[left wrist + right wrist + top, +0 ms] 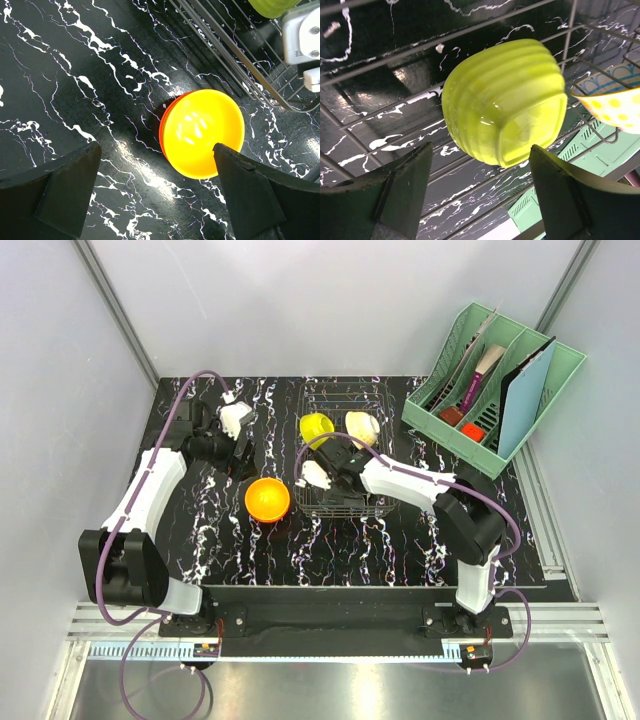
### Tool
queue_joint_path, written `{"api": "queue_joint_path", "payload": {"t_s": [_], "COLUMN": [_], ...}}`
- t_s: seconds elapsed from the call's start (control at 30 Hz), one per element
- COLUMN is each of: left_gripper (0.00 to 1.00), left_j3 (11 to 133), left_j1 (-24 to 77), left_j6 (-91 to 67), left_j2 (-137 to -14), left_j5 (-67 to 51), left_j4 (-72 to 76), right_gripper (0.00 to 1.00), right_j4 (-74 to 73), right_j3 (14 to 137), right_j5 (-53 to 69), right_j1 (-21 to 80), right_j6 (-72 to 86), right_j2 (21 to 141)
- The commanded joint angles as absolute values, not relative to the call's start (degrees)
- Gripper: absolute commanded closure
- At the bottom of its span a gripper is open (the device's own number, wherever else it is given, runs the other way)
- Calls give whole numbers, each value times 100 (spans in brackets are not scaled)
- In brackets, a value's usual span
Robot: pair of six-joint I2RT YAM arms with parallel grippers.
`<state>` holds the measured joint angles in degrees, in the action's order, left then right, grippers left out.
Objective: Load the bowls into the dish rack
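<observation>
The dark wire dish rack [345,502] stands mid-table. A yellow-green ribbed bowl [316,427] and a cream dotted bowl [361,425] lie on their sides in its far end. An orange bowl [267,499] sits on the table just left of the rack. My right gripper [327,453] is open inside the rack; in the right wrist view [480,200] the yellow-green bowl [505,102] lies just ahead of the fingers, untouched. My left gripper [240,445] is open and empty; in the left wrist view [155,200] the orange bowl [202,132] lies ahead, near the right finger [250,190].
A mint-green slotted organiser [490,390] with books and small items stands at the back right. The dotted bowl [615,105] is right of the yellow-green one. The rack's wire wall [235,55] is close to the orange bowl. Grey walls enclose the marbled table [200,540].
</observation>
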<state>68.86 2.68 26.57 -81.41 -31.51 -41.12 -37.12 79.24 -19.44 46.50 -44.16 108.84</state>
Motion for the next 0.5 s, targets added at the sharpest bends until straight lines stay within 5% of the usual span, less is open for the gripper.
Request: {"api": "queue_joint_path", "payload": {"t_s": [0.0, 0.17, 0.2, 0.23, 0.33, 0.47], "left_gripper": [1, 1, 1, 1, 1, 1], "left_j3": [6961, 6978, 6970, 6961, 6970, 6970], "left_j1": [237, 237, 237, 237, 229, 229], "left_j6": [2681, 2637, 2637, 2637, 2637, 2610], "left_j2": [-7980, -7980, -7980, -7972, -7963, -7963], "left_j5": [-3366, -3375, -3375, -3375, -3366, -3366], "left_j4": [-4025, -4025, -4034, -4025, -4034, -4034], "right_gripper": [17, 29, 35, 57, 86, 100], "right_j4": [-3859, -3744, -3744, -3735, -3709, -3700], "right_j3": [8305, 8525, 8578, 8604, 8622, 8675], "right_j5": [-1836, -1995, -1995, -1995, -1952, -1706], "right_j1": [4711, 4711, 4711, 4711, 4711, 4711], "right_j6": [-4210, -4105, -4078, -4061, -3982, -3736], "right_j2": [10626, 10600, 10608, 10617, 10652, 10670]}}
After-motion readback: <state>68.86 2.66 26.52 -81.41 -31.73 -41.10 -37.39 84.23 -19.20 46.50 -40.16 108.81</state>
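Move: In the wire rack, the yellow-green bowl just placed there, tipped with its base showing, lies almost under the open right hand: about 1 cm ahead, 2 cm left and 2 cm below. The patterned bowl sits some 12 cm ahead and 1 cm right of this hand, the other yellow-green bowl 12 cm ahead and 8 cm left, both about level in height. From the idle left hand the bowl just placed is roughly 25 cm right, level fore-and-aft, 12 cm lower. Backing up off the tipped yellow-green bowl, the right hand rises about 2.5 cm, drifting left nearly 2 cm and slightly forward, and rolls some 5 degrees so its left side lifts. Meanwhile the fingers go from wide open to nearly shut above the bowl, gripping nothing; whether a fingertip brushes the bowl can't be seen. ##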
